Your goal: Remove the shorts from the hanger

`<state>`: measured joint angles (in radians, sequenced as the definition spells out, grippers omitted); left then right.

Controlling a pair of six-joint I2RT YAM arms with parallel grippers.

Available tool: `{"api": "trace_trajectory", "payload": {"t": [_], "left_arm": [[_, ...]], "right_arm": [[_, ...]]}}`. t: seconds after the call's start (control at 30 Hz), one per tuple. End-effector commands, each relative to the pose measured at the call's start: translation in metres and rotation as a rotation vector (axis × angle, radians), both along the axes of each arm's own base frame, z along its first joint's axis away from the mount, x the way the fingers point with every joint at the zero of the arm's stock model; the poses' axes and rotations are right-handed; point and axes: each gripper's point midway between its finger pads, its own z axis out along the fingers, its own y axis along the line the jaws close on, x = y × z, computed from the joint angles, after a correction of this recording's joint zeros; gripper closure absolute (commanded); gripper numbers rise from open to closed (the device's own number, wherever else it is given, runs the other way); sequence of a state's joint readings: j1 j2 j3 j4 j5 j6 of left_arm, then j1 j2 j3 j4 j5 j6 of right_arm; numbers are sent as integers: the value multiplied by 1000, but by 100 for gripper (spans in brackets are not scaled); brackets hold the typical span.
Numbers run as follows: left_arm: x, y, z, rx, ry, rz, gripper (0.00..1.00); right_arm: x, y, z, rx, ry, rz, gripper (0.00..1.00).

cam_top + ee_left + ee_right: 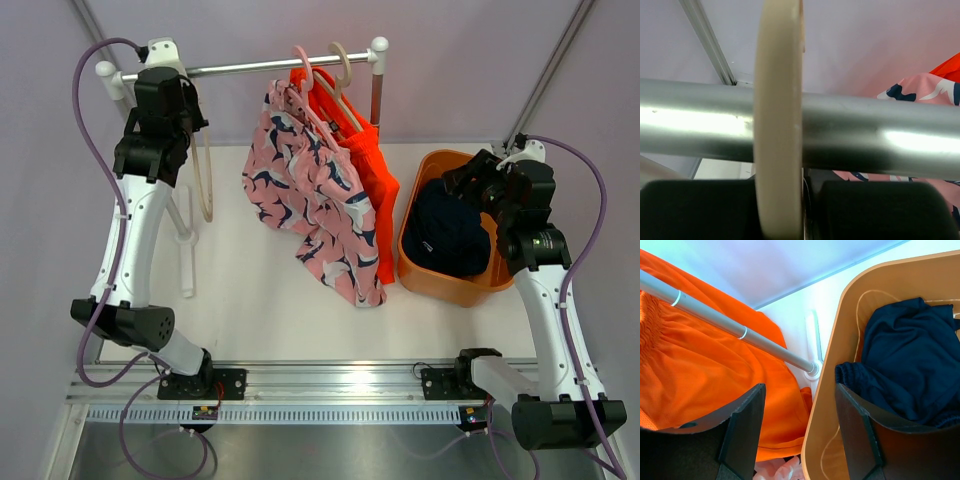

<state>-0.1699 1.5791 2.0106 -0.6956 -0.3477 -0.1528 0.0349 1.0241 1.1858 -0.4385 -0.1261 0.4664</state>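
Observation:
Pink patterned shorts [310, 190] hang on a hanger from the metal rail [260, 66]. Bright orange shorts [375, 170] hang on a second hanger just behind them. The navy shorts [448, 235] lie crumpled in the orange basket [430, 275]. My left gripper [172, 80] is at the rail's left end, shut on the hook of an empty beige hanger [206, 180]. In the left wrist view, that hook [778, 100] sits over the rail [880, 140] between my fingers [787, 200]. My right gripper [462, 180] is open and empty above the basket's left rim [827, 430], with orange shorts [700, 370] on its left and navy shorts [905, 360] on its right.
The rack's white feet [187, 250] rest on the table, and its right upright [715, 315] runs down to a foot [812, 340] beside the basket. Purple backdrop walls close in behind and at both sides. The arm bases sit on a rail at the near edge.

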Motion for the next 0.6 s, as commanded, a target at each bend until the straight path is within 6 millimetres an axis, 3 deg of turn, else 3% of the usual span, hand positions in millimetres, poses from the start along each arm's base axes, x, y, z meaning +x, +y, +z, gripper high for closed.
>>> {"api": "trace_trajectory", "payload": {"t": [0.0,0.4,0.57], "left_arm": [[-10,0,-13,-16,31,-12,87],[-37,3,6,-31,-34,-18,59],[-60,12,25,-15,-96,1,55]], "right_arm": [[-4,8,19,0,-53,40,35],[-8,12,20,0,-53,52,35],[-9,14,22,-3,-55,59,35]]}}
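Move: At the left end of the rail, the left hand still pinches the empty hanger, with the rail crossing about 4 cm above the fingers and 2 cm ahead. The pink shorts hang level with this hand fore and aft, about 29 cm to its right and 20 cm lower; the orange shorts hang about 40 cm right, 2 cm ahead, 17 cm lower. From the right hand, that spot of rail is roughly 66 cm left, 12 cm ahead and 13 cm up. Letting go of the hanger below the rail, the left hand opens its fingers to nearly half and draws back about 4 cm towards the robot. It sinks some 2.5 cm along the way, then begins to rise again at the end, pointing forward throughout with hardly any turn. ##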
